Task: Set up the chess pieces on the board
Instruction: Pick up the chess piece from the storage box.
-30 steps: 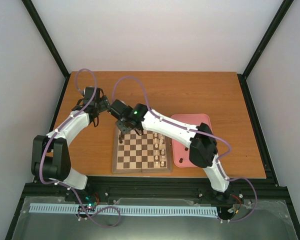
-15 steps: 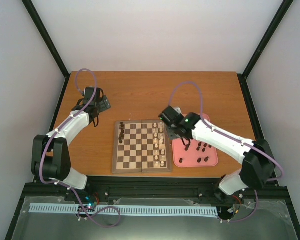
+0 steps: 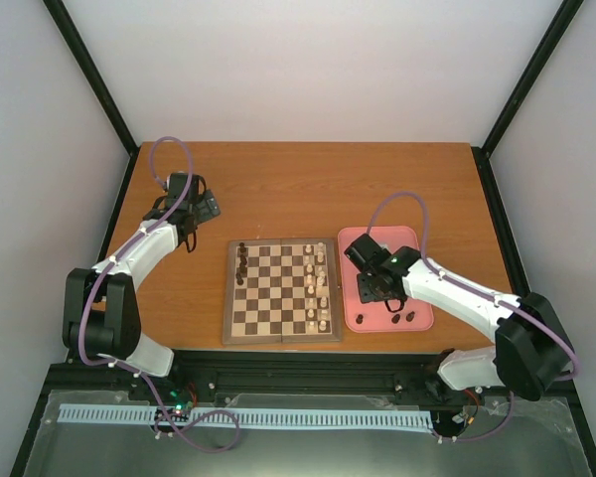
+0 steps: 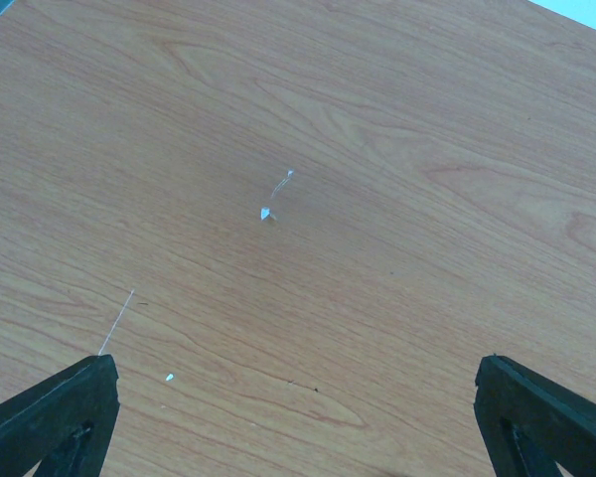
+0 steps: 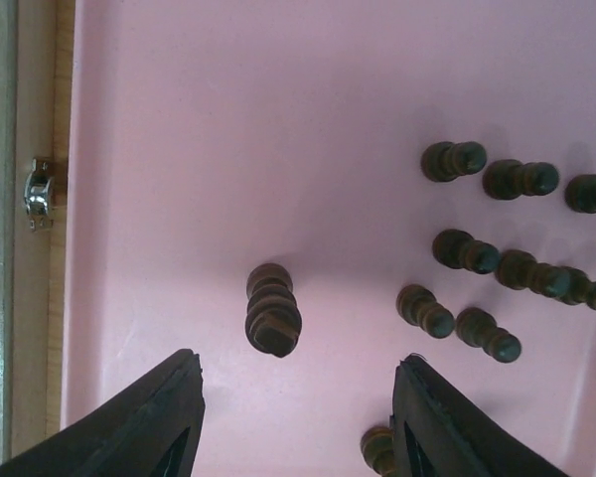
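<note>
The board (image 3: 282,339) lies in the middle of the table. A few dark chess pieces (image 3: 241,264) stand in its left column, at the far end. More dark pieces (image 3: 395,319) sit in the pink tray (image 3: 382,231) to its right. My right gripper (image 3: 370,289) hovers low over that tray. In the right wrist view it (image 5: 298,422) is open and holds nothing. One dark piece (image 5: 273,310) stands upright just ahead of the gap between the fingers. Several others (image 5: 467,253) stand to the right. My left gripper (image 3: 207,207) is open over bare table (image 4: 298,248).
Cream pieces (image 3: 321,288) fill the board's two right columns, next to the tray. The board's edge with a metal clasp (image 5: 40,194) shows left of the tray wall. Black frame rails run along the table's sides.
My right arm has swung from the board's far left corner across to the pink tray and dropped over it. Its jaws have widened. The left arm has not moved.
</note>
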Controlling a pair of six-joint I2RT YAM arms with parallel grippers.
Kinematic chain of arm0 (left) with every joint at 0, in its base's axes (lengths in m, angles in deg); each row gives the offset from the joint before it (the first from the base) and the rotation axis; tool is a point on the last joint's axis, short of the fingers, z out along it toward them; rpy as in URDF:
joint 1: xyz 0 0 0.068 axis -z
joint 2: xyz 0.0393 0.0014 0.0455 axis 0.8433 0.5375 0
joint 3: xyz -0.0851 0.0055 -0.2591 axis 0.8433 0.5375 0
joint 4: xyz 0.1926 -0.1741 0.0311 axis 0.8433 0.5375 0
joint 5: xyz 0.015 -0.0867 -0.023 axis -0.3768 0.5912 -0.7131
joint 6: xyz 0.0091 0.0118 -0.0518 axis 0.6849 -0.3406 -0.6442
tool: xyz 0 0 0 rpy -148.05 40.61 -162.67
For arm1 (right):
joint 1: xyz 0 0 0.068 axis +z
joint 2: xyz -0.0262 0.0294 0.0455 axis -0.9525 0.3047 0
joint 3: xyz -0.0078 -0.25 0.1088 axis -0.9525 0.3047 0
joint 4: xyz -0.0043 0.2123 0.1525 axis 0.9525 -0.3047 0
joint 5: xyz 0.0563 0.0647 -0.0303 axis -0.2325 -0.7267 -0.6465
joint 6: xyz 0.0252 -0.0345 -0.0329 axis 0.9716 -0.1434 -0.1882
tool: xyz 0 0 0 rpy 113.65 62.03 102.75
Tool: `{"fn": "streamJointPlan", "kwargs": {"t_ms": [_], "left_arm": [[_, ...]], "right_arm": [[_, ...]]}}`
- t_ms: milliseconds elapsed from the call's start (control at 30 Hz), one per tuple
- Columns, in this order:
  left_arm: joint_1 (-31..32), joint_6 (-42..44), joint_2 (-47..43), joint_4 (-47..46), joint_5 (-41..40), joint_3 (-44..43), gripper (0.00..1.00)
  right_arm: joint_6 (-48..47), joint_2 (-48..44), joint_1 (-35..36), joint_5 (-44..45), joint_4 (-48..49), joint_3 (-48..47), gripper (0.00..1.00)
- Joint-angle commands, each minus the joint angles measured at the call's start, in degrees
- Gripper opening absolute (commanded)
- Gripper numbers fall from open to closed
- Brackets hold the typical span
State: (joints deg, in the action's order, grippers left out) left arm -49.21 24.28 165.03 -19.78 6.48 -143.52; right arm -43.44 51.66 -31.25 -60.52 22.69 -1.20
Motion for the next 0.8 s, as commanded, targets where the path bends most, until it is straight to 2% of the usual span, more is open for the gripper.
{"fn": "streamJointPlan", "kwargs": {"t_ms": [0,400,767], "left_arm": [[0.34,0.63,0.42,0.07,-0.38,-2.51,1.0],[0.36,0.61,0.77,0.05,-0.71,-2.54,1.0],[0.43,0.56,1.01,0.04,-0.82,-2.48,1.0]], "right_arm": [[-0.57,0.57,-1.51,-3.06,4.93,1.83,0.53],[-3.56,5.7,-5.33,-4.95,9.73,2.78,0.43],[-3.32,6.01,-5.46,-5.66,9.44,3.29,0.17]]}}
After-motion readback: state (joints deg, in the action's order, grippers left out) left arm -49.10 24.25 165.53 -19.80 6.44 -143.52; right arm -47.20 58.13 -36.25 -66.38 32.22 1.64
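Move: Nearly under the right hand stands the lone dark chess piece, about 2 cm ahead, in line with the fingers, and roughly 5 cm below. To the piece's right stands a pair, about 5 and 8 cm off and some 1 cm nearer the base. Another piece stands about 5 cm behind the hand and 5 cm to its right. From the left hand the lone piece lies some 36 cm right, 19 cm back and 11 cm below. Sinking about 4 cm into the pink storage box and easing 1 to 2 cm forward, the right hand brings its half-open fingers down around the lone dark chess piece. They close from both sides while it is still sinking, and it slows almost to a stop with the piece's upper part pinched between the fingertips. ##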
